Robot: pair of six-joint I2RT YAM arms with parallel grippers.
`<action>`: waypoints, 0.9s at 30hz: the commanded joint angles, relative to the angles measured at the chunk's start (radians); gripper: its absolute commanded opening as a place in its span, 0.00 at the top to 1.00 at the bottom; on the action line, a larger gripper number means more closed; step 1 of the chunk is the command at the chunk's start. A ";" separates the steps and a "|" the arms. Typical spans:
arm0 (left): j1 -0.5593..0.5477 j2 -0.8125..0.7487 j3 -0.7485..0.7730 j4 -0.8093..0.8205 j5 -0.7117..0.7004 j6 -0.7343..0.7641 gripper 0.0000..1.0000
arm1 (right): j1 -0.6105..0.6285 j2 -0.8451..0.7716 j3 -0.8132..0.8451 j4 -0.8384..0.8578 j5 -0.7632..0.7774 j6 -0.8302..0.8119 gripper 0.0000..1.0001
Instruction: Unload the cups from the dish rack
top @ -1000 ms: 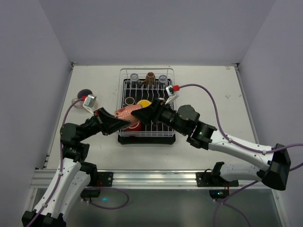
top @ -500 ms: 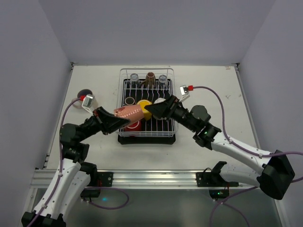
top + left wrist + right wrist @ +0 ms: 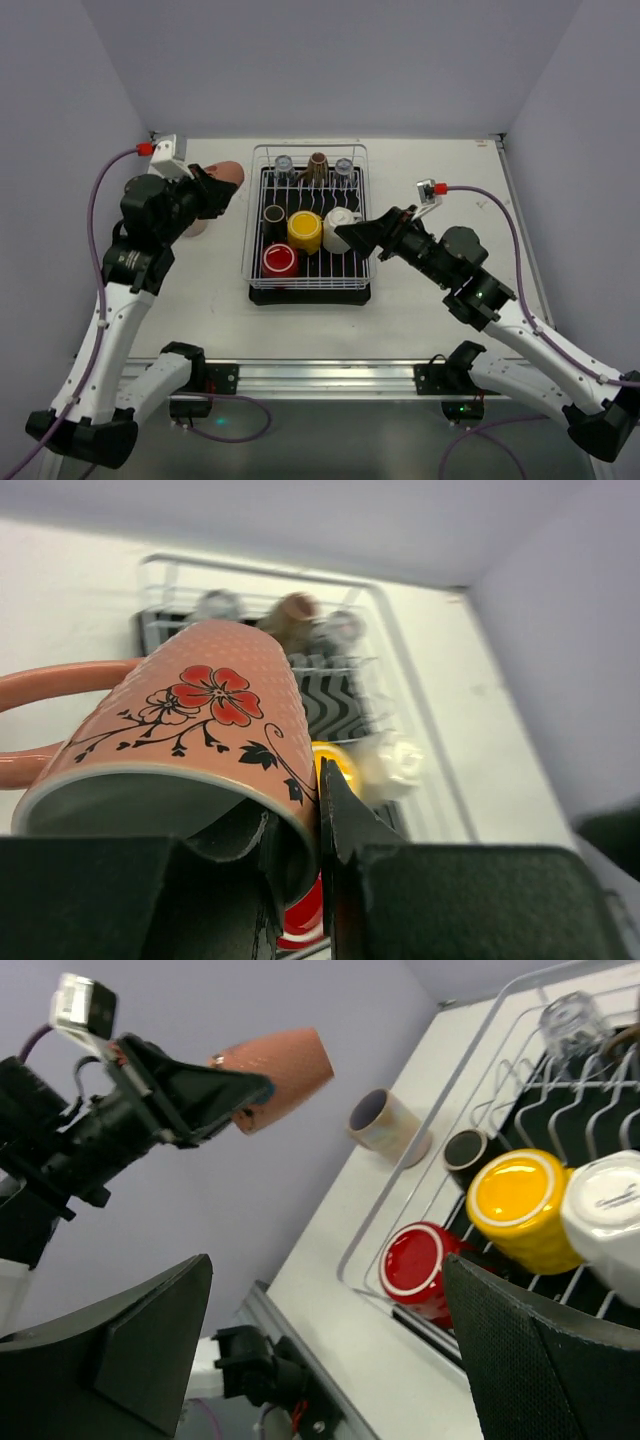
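A pink mug (image 3: 226,174) with a red flower (image 3: 190,730) hangs in the air left of the dish rack (image 3: 308,148). My left gripper (image 3: 212,192) (image 3: 300,840) is shut on its rim, one finger inside and one outside. The rack holds a yellow cup (image 3: 304,230), a white cup (image 3: 340,228), a red cup (image 3: 279,260), a dark cup (image 3: 274,214), a brown cup (image 3: 317,165) and two clear glasses (image 3: 285,163). My right gripper (image 3: 345,238) (image 3: 328,1260) is open and empty, at the rack's right side next to the white cup.
Another cup (image 3: 385,1125) lies on the table left of the rack, partly hidden behind my left arm in the top view. The walls stand close on the left, right and back. The metal rail (image 3: 330,375) runs along the near edge.
My right gripper opened off the pink mug and drew back to the right. The left arm carried the mug up and away to the left of the rack.
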 commanded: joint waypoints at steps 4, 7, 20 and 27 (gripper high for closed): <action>0.000 0.215 0.100 -0.203 -0.414 0.212 1.00 | -0.002 -0.056 0.112 -0.361 0.154 -0.259 0.01; 0.000 0.329 0.135 -0.208 -0.421 0.222 1.00 | -0.002 -0.073 0.114 -0.391 0.159 -0.282 0.01; -0.004 0.676 0.212 -0.216 -0.472 0.271 1.00 | 0.000 -0.141 0.051 -0.412 0.139 -0.308 0.01; -0.024 0.748 0.218 -0.226 -0.464 0.291 1.00 | 0.000 -0.116 0.054 -0.392 0.117 -0.308 0.01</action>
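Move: The clear table where I'm taking the pink mug lies about 10 cm ahead, 6 cm left and 34 cm below my left hand. The pale mug stands some 12 cm ahead, 18 cm left; the black cup is 8 cm ahead, 7 cm right. From my empty right hand the white mug is 13 cm ahead, 1 cm right and 27 cm below, with the yellow mug 9 cm left of it. I swing my left hand down some 25 cm, and about 9 cm forward and 6 cm left, fast at first and then slower, lowering the pink mug between the pale mug and the rack. On the way I tip the fingers steeply downward, still pinching its wall by the rim. My right hand, fingers wide, eases about 5 cm right and 4 cm down, dipping its fingertips. ##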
